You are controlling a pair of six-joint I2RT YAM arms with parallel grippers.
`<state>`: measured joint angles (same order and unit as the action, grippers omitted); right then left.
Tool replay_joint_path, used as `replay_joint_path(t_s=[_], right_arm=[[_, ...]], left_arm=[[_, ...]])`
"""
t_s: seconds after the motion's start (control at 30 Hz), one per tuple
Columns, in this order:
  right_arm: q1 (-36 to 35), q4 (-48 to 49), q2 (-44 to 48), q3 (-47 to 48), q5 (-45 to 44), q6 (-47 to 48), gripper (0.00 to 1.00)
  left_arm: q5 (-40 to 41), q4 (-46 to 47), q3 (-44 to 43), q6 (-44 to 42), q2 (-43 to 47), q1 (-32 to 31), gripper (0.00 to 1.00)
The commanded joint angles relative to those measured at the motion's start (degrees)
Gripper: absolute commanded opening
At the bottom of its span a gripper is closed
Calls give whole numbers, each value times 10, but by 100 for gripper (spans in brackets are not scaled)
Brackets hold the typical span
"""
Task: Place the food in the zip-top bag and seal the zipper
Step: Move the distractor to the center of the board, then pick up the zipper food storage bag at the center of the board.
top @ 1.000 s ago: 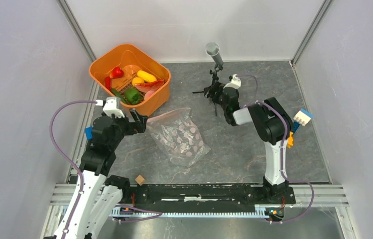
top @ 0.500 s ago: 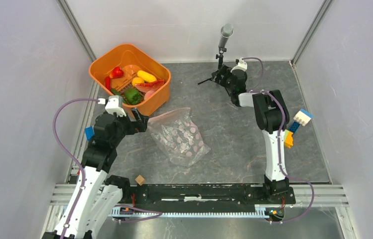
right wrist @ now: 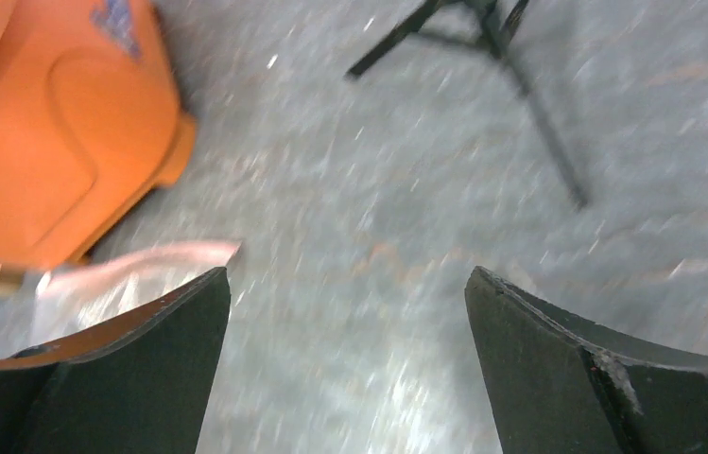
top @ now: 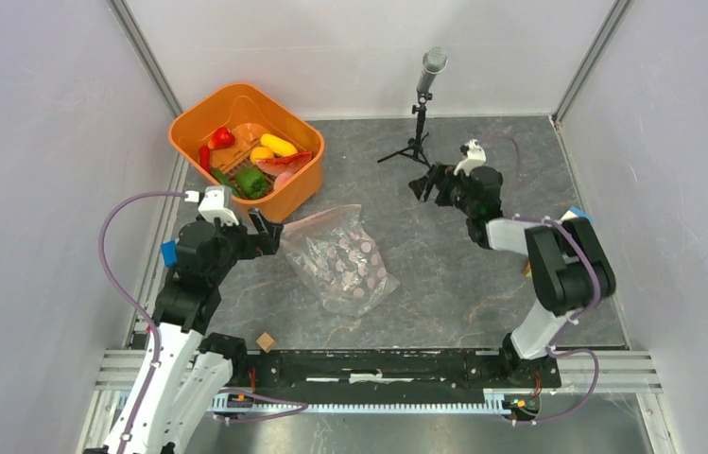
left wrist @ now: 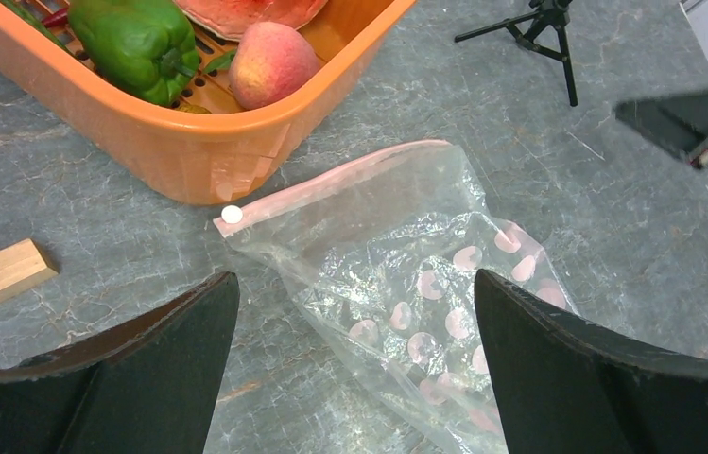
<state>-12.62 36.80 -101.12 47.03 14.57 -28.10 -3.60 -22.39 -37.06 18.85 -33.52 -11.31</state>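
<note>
The food lies in the orange basket (top: pixel 200 113): a red pepper (top: pixel 222 137), a yellow piece (top: pixel 279 145) and a green bell pepper (top: pixel 252 182). The left wrist view shows that pepper (left wrist: pixel 137 43) beside a peach (left wrist: pixel 274 64). The clear dotted zip-top bag (top: pixel 342 263) lies flat in front of the basket. Its pink zipper (left wrist: pixel 340 177) faces the basket. My left gripper (top: pixel 269 232) hovers open over the bag's (left wrist: pixel 406 284) left corner. My right gripper (top: pixel 428 183) is open, right of the bag, above bare table.
A microphone on a small tripod (top: pixel 423 104) stands at the back, just behind my right gripper. A small wooden cube (top: pixel 266 341) sits near the front rail. Coloured blocks (top: pixel 577 215) peek out behind the right arm. Walls close in both sides.
My right arm has risen and drawn back slightly from the tripod, its elbow swinging rightward. The microphone, tilted a second ago, now stands upright. The left arm has hardly moved.
</note>
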Motion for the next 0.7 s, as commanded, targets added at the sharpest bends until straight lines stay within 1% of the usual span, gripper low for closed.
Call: replay_joint_path(t_s=[0.0,0.1,0.13,0.2,0.27,0.33,0.37,0.4,0.47,0.53,0.57,0.63,0.67], right_arm=[[-44,49,85,-118,82,-14,99],[-112,64,119,-169,87,-21,99],[-134,76,128,-182,89,-27,93],[-164,106,140,-208,86,-45,91],[-182,107,149,-218,85,-49,87],[-196,73,155,-214,77,-28,84],[-202,52,156,-210,71,-10,79],[-208,30,157,-206,67,6,72],[-216,-1,157,-198,64,37,63],[-223,-26,155,-187,76,69,57],[-226,-44,154,-180,79,86,55],[-230,-72,152,-169,80,112,55],[-231,-81,151,-164,83,125,53]], left_arm=[[-4,7,0,12,12,3,100],[-9,6,1,13,15,4,100],[-9,5,1,13,16,4,100],[-7,1,1,11,18,4,100],[-7,0,1,11,19,4,100],[-9,2,1,12,18,4,100],[-10,2,1,12,18,4,100],[-11,3,1,12,16,4,100],[-13,3,1,12,16,4,100],[-14,4,1,13,15,4,100],[-15,3,1,13,15,4,100],[-14,2,1,13,15,4,100],[-14,3,1,13,15,4,100]])
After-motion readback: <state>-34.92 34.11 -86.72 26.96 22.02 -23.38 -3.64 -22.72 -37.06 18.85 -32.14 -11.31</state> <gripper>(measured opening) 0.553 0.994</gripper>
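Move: The zip-top bag lies flat, its middle some 17 cm back and 19 cm left of the right hand and about 8 cm below. The microphone stand stands free about 14 cm ahead of that hand, in line with it, its middle some 4 cm higher. The orange basket is roughly 8 cm ahead and 38 cm left, about 3 cm below. From the left hand, the bag's middle is about 3 cm ahead, 10 cm right and 17 cm below. The right hand, holding nothing, sweeps back about 20 cm and some 11 cm left, away from the microphone stand, swinging the fingers about 30 degrees counter-clockwise towards the bag's right-hand edge. It sinks about 4 cm on the way, slows sharply over the last stretch and narrows its wide-open fingers to roughly half, ending low and close over that edge; no contact with the plastic can be seen. ##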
